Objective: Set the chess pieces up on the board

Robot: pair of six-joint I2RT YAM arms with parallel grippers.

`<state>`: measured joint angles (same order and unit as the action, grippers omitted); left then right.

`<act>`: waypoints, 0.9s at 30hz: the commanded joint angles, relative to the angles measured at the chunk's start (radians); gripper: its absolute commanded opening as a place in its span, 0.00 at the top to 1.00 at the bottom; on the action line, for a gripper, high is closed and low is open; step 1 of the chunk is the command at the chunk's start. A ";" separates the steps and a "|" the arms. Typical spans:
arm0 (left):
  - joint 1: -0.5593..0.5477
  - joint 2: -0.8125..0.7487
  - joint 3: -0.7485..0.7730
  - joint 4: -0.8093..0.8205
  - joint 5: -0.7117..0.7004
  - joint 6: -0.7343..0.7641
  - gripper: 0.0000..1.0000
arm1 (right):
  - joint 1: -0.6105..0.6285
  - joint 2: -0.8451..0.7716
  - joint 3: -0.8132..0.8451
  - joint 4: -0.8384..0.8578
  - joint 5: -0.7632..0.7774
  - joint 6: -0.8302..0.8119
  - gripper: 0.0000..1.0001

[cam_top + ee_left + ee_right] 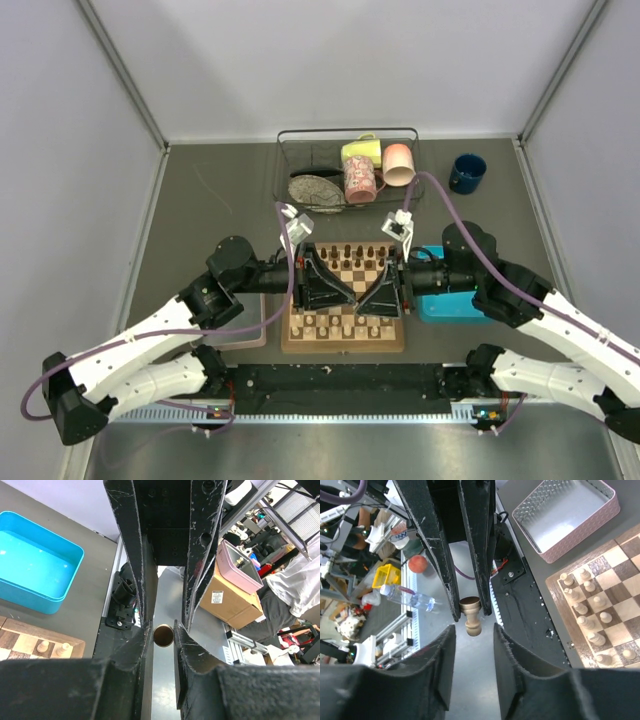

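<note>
Both grippers meet tip to tip above the board (345, 345). A pale chess piece (471, 611) hangs between them, lying sideways. My left gripper (162, 630) is shut on its round base (163, 635). My right gripper (474, 626) is open, its fingers standing apart on either side of the piece's head without touching it. From above, the left gripper (350, 293) and the right gripper (365, 298) cover the board's middle. Pale pieces (335, 322) stand along the near rows, dark pieces (350, 250) along the far row. More pale pieces (585, 622) show on the board (555, 587) in the right wrist view.
A blue tray (455, 305) sits right of the board, a clear pinkish tray (245, 325) left of it. Behind the board stands a wire basket (345, 135) with mugs and a plate. A dark blue mug (467, 173) stands at the back right.
</note>
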<state>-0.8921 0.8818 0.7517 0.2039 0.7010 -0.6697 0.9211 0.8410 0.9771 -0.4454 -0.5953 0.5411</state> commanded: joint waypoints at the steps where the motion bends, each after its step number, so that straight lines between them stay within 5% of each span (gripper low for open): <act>1: -0.007 -0.026 0.011 0.058 -0.006 -0.001 0.94 | 0.015 -0.036 0.005 0.098 -0.003 0.025 0.58; 3: -0.008 -0.068 -0.017 0.063 -0.099 -0.011 0.96 | 0.013 -0.062 -0.014 0.164 -0.001 0.048 0.47; 10: -0.008 -0.259 -0.158 0.227 -0.397 -0.090 0.99 | 0.016 -0.167 -0.165 0.437 0.192 0.251 0.43; 19: -0.008 -0.276 -0.155 0.221 -0.468 -0.108 1.00 | 0.015 -0.160 -0.458 1.019 0.348 0.557 0.43; 27: -0.007 -0.239 -0.175 0.259 -0.456 -0.136 1.00 | 0.027 -0.111 -0.428 1.074 0.384 0.598 0.45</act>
<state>-0.8967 0.6312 0.5877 0.3977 0.2501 -0.7872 0.9287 0.7212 0.5049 0.4774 -0.2508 1.0809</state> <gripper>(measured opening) 0.219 0.562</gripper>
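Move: The left gripper already holds the white pawn by its base, its head about 2 cm to the gripper's right. The empty pawn square, fifth from the left, lies some 6 cm ahead, 1 cm right and 31 cm below; a pawn stands 3 cm to the left of that square, another 3 cm to its right, and a back-rank piece 3 cm nearer the robot. From the right gripper, the held pawn is about 2 cm left and 1 cm ahead, level. Open the right gripper the rest of the way around the pawn's head and lift it some 4 cm. Then send it about 5 cm forward, dipping and rising again, fingertips tilting up some 30 degrees and swinging forward. Keep the left grip on the pawn's base and draw it up, left and forward, about 5 cm up, its tips also tilting up and turning forward. ##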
